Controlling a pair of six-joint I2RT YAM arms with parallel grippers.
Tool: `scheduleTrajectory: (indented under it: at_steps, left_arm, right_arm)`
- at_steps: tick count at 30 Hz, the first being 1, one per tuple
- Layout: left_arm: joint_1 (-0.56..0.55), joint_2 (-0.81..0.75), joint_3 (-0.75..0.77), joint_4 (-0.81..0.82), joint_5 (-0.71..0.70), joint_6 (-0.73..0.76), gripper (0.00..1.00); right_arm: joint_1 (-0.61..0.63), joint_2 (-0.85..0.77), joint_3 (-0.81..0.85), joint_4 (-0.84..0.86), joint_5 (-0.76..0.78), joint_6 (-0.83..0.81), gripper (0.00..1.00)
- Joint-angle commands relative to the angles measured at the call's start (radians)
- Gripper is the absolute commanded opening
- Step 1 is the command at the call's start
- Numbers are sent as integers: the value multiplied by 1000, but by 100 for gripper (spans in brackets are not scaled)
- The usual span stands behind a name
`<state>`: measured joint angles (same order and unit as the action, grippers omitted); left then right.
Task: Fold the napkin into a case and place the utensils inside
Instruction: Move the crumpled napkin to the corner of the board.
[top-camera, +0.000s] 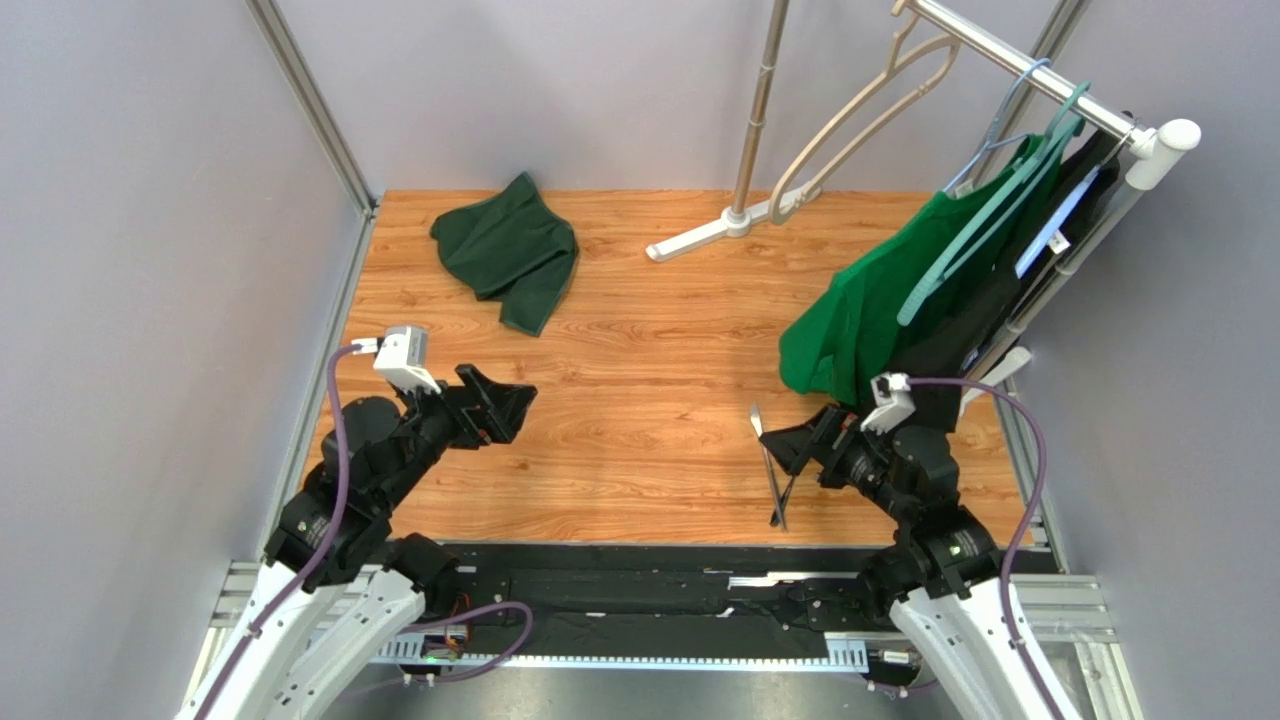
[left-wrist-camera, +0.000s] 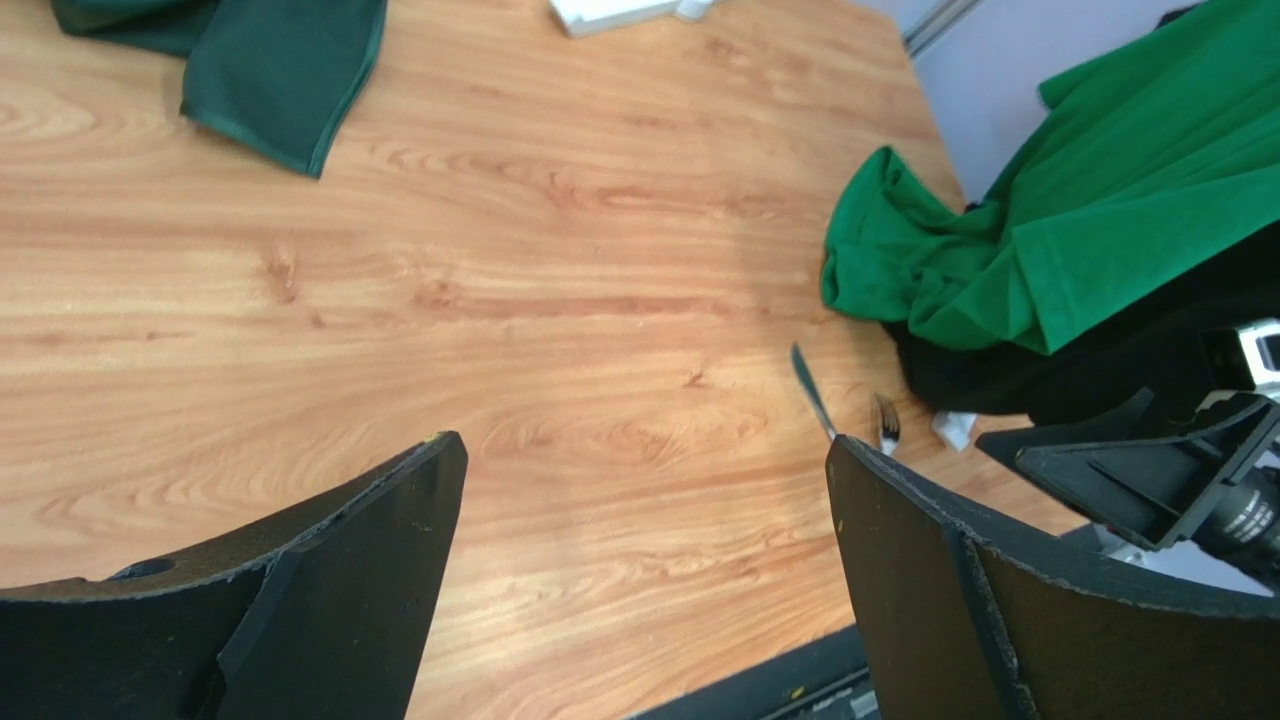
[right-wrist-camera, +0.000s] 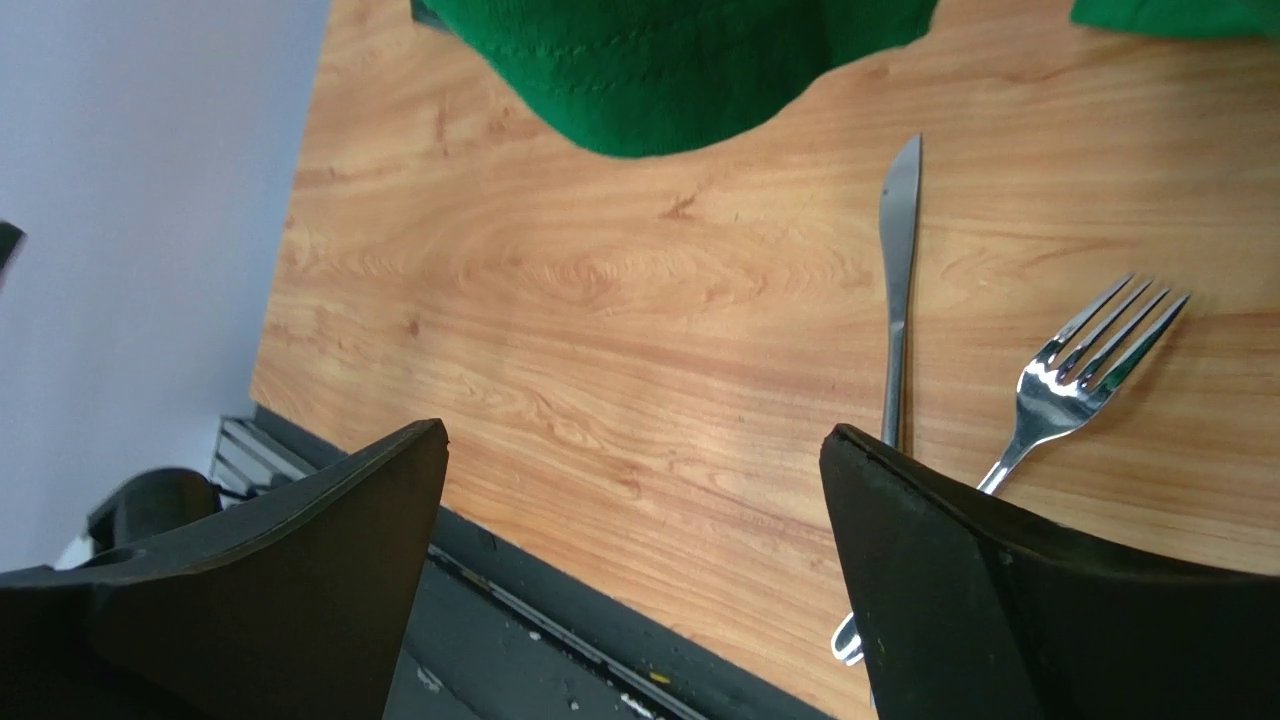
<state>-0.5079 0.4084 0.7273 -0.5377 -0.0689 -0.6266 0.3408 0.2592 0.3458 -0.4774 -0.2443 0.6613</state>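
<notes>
The dark green napkin (top-camera: 508, 251) lies crumpled at the back left of the wooden table; the left wrist view catches it at the top left (left-wrist-camera: 278, 68). No case is in view. The utensils, a silver knife (right-wrist-camera: 899, 255) and a fork (right-wrist-camera: 1085, 368), lie crossed at their handles near the front right, just beside my right gripper (top-camera: 784, 447). They also appear small in the left wrist view as the knife (left-wrist-camera: 812, 393) and fork (left-wrist-camera: 887, 425). My right gripper (right-wrist-camera: 633, 431) is open and empty, the knife handle passing behind its right finger. My left gripper (top-camera: 519, 408) hovers open over bare wood (left-wrist-camera: 639, 443), well short of the napkin.
A bright green garment (top-camera: 872, 315) on a teal hanger droops from a tilted rack onto the table's right side, just beyond the utensils. The rack's white foot (top-camera: 721, 228) rests at the back centre. Grey walls enclose the table; a black rail (top-camera: 646, 578) runs along the near edge.
</notes>
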Motion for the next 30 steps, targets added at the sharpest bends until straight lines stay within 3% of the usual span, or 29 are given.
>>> scheduleTrajectory:
  at_steps: [1, 3, 4, 6, 8, 12, 18, 21, 22, 24, 25, 26, 28, 30]
  left_arm:
    - [5, 134, 122, -109, -12, 7, 99]
    - [5, 188, 152, -139, -32, 19, 98]
    - [5, 235, 174, -166, -37, 28, 98]
    - [5, 280, 195, -189, -71, 31, 98]
    - [8, 335, 219, -212, -83, 42, 98]
    - [8, 375, 228, -217, -45, 44, 96]
    - [9, 366, 166, -136, -67, 33, 96]
    - [66, 545, 208, -116, -94, 30, 95]
    - [80, 695, 287, -125, -109, 27, 95]
    - [120, 847, 372, -143, -95, 72, 95]
    - [153, 1003, 532, -204, -79, 88, 95]
    - [151, 1065, 610, -252, -150, 112, 96]
    - [176, 1217, 711, -193, -222, 221, 99]
    - [209, 1353, 849, -287, -170, 286, 99]
  right_arm:
    - [201, 147, 90, 57, 46, -39, 100]
    - [344, 222, 125, 117, 185, -37, 100]
    - [507, 324, 146, 141, 259, -32, 100]
    - [646, 438, 251, 138, 478, -37, 100]
    - [733, 602, 317, 152, 507, -40, 100]
    - [757, 781, 387, 259, 465, -46, 100]
    - [748, 980, 505, 237, 525, -98, 100]
    - [712, 1049, 567, 229, 492, -126, 100]
    - [680, 1060, 590, 227, 470, -130, 100]
    - [647, 1077, 602, 226, 416, -140, 100]
    - [618, 1084, 607, 223, 401, -146, 100]
    - [603, 1086, 611, 220, 384, -153, 100]
    - [561, 1074, 610, 221, 326, -164, 100]
    - [534, 1059, 598, 224, 292, -164, 100]
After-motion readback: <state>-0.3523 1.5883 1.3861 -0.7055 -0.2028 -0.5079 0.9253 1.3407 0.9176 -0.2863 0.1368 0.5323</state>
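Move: From the left hand, the crumpled green napkin lies roughly 35 cm ahead, 5 cm to the left and 25 cm below. The white rack foot is about as far out, some 37 cm ahead and 23 cm to the right. From the right hand, the napkin is about 37 cm ahead, 42 cm to the left and 13 cm down, while the knife lies almost beneath it, about 3 cm ahead and level sideways. Forward and down towards the napkin goes the left hand: slowly at first, mostly sinking, a brief stall, then a quick reach, some 19 cm out and 10 cm down in all, tilting its open fingers towards the board without visible contact. The right hand, also open, sweeps about 16 cm left and slightly back away from the cutlery, then swings forward to end about 5 cm farther out, its wrist rolling and turning counter-clockwise. ##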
